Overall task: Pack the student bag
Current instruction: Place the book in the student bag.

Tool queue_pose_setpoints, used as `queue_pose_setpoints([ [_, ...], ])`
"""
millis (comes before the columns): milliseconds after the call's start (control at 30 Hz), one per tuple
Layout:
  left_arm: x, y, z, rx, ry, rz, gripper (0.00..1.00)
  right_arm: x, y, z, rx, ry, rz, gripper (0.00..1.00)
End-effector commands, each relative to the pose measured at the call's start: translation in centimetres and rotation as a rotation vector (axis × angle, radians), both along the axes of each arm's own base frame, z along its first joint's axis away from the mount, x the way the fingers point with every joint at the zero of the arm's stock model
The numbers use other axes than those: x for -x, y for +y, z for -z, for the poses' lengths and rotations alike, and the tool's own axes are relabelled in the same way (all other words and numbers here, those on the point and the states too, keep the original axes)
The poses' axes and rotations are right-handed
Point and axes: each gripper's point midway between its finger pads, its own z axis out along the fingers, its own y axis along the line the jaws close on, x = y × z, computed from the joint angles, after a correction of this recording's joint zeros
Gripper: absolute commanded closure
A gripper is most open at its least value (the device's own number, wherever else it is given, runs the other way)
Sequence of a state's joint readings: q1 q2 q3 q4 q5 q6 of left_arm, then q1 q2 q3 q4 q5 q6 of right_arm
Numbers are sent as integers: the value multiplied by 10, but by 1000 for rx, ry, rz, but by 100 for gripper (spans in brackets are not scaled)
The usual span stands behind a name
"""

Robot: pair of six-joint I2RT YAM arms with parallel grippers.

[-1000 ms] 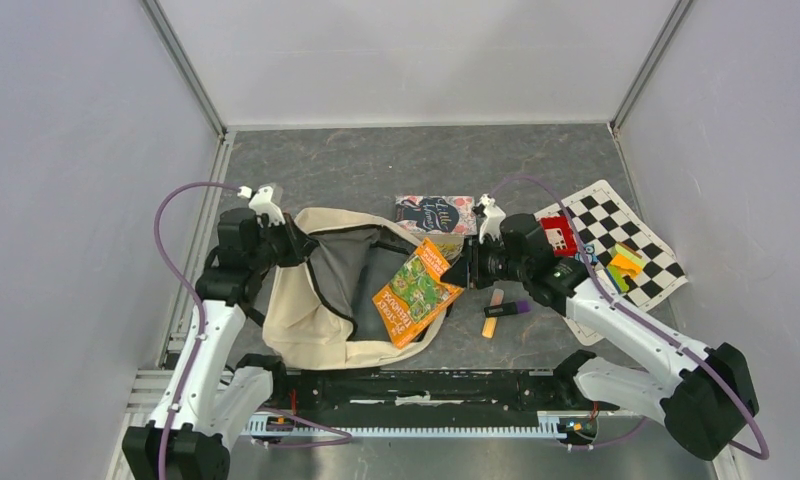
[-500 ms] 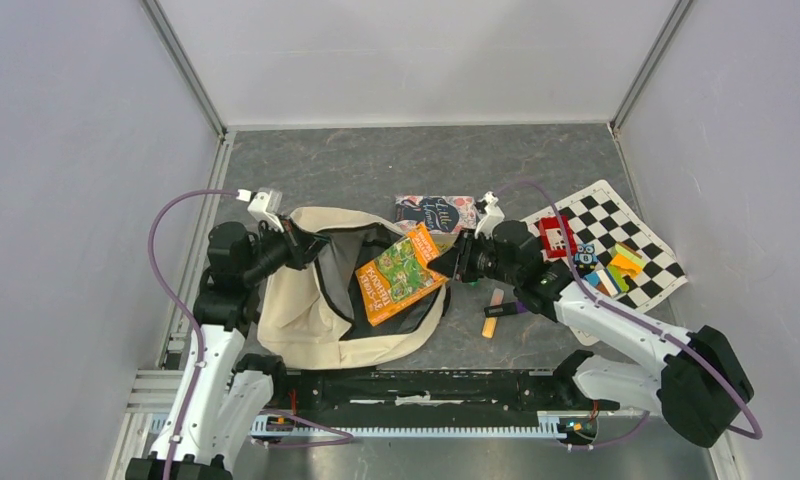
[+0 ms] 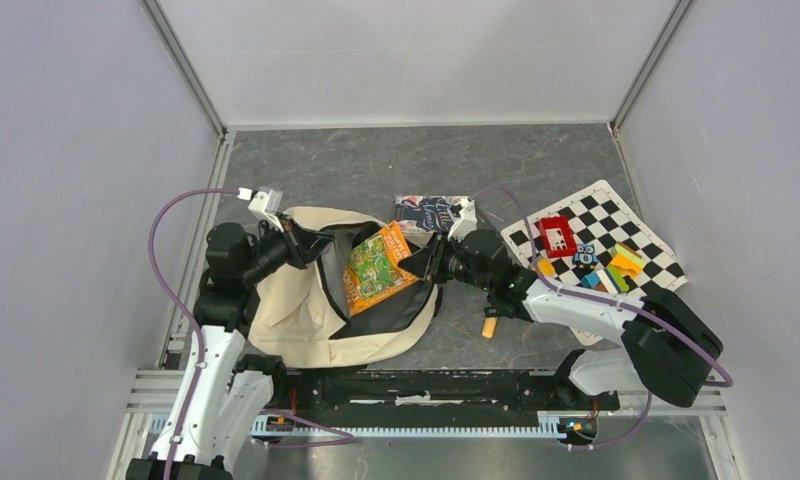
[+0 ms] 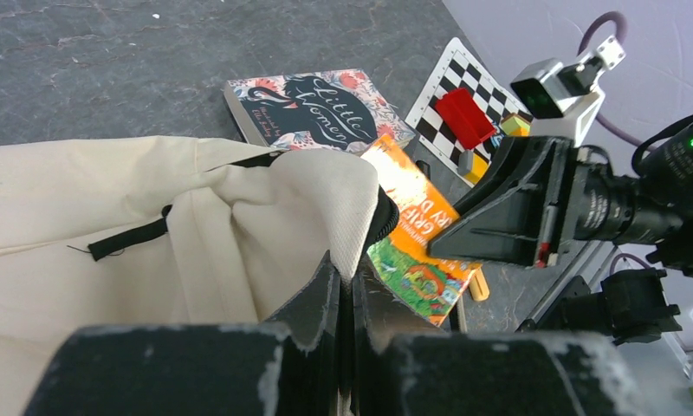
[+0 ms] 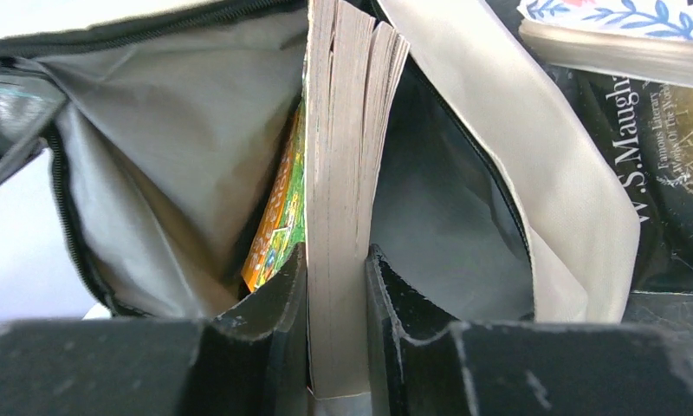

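The student bag (image 3: 276,310) lies at the left, cream with black zipper trim, its mouth facing right. My left gripper (image 3: 311,243) is shut on the bag's upper rim (image 4: 326,186) and holds it raised; the jaws pinch the cream fabric at my left gripper (image 4: 347,270). My right gripper (image 3: 423,262) is shut on an orange and green book (image 3: 374,268), tilted, its far end inside the opening. In the right wrist view the book's page edge (image 5: 347,173) stands between the pads of my right gripper (image 5: 336,260), with the grey lining (image 5: 178,130) around it.
A dark floral book (image 3: 431,212) lies behind the bag's mouth. Another dark book (image 5: 663,173) lies beside the opening. A checkered mat (image 3: 601,215) at the right carries a red block (image 3: 557,236) and small coloured pieces. An orange marker (image 3: 490,326) lies under my right arm.
My right gripper has moved left with the orange book, carrying it from over the bag's flap into the opening. My left gripper has kept its hold and pulled the rim up.
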State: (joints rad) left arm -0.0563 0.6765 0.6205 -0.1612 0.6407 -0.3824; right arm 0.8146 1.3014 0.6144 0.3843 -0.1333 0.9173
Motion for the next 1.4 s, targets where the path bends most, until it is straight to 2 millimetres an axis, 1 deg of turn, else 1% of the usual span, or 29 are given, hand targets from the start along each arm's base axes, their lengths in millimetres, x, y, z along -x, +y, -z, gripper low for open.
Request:
queue_pose_setpoints([
  [0,-1,-4,-27,41,-92,24,95,-15,14,-18,-100,-85,93,100],
  [100,-2,-3,-28,39,-95,19,94,-12,10,20,7,-48,158,100],
  [167,-2,-4,-27,41,-90,21,95,-5,11,37,38,-20,170,100],
  [200,-3,-4,-27,41,-88,20,95,-1,12,41,32,-6,171,100],
  [300,-3,-4,-25,41,-82,22,95,2,22,37,-15,8,168,100],
  [367,-3,-4,-25,42,-80,23,95,-1,31,24,-72,16,168,100],
  [433,-3,-5,-25,42,-78,24,94,-6,39,3,-145,0,173,100],
  [500,-3,-4,-25,42,-79,24,95,-12,49,-11,-159,-28,165,100],
  [567,-3,-4,-24,42,-77,24,95,-15,57,-14,-163,-29,157,100],
  [600,-4,-4,-24,42,-76,22,95,-14,61,-17,-193,-21,147,100],
  [700,-4,-4,-23,41,-72,22,95,-6,71,-17,-310,36,110,100],
  [767,-4,-4,-23,42,-71,23,95,-2,79,-8,-303,64,92,100],
  [867,-4,-4,-22,43,-68,23,95,-5,89,15,-219,79,96,100],
  [967,-4,-5,-22,43,-66,25,95,-8,97,30,-193,102,93,100],
  [1000,-4,-5,-22,44,-63,25,94,-7,103,30,-202,112,75,100],
  [1100,-5,-5,-22,44,-64,26,95,-6,125,16,-242,95,22,100],
  [1133,-4,-5,-21,43,-63,27,95,-8,130,11,-241,81,26,100],
  [1200,-5,-5,-21,44,-61,26,94,-11,134,13,-207,62,40,100],
  [1267,-5,-5,-21,44,-59,26,95,-16,132,27,-145,55,64,100],
  [1300,-5,-5,-20,44,-58,26,95,-17,131,39,-105,61,72,99],
  [1367,-5,-5,-21,44,-60,27,95,-19,125,64,-24,62,90,95],
])
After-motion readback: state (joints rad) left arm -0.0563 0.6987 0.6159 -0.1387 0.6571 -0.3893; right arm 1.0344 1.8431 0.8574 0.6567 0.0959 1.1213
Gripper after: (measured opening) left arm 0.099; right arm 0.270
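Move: The orange book is still pinched by its right edge, its middle some 6 cm left of the right hand and slightly below. The middle of the bag opening lies about 7 cm left, 4 cm back and 10 cm below. The rim pinched by the left hand is 16 cm left and 6 cm ahead; the Little Women book is 14 cm ahead and 7 cm right. From the left hand, the opening's middle is about 10 cm right and 10 cm back, some 12 cm below. The orange book is carried into the bag by the right hand, which dips about 6 cm, then pushes some 12 cm left towards the raised wall, rising a little before dipping again. The right fingers keep their pinch, with only slight wrist turning. The left hand holds almost still, keeping the bag rim pinched and lifted. ##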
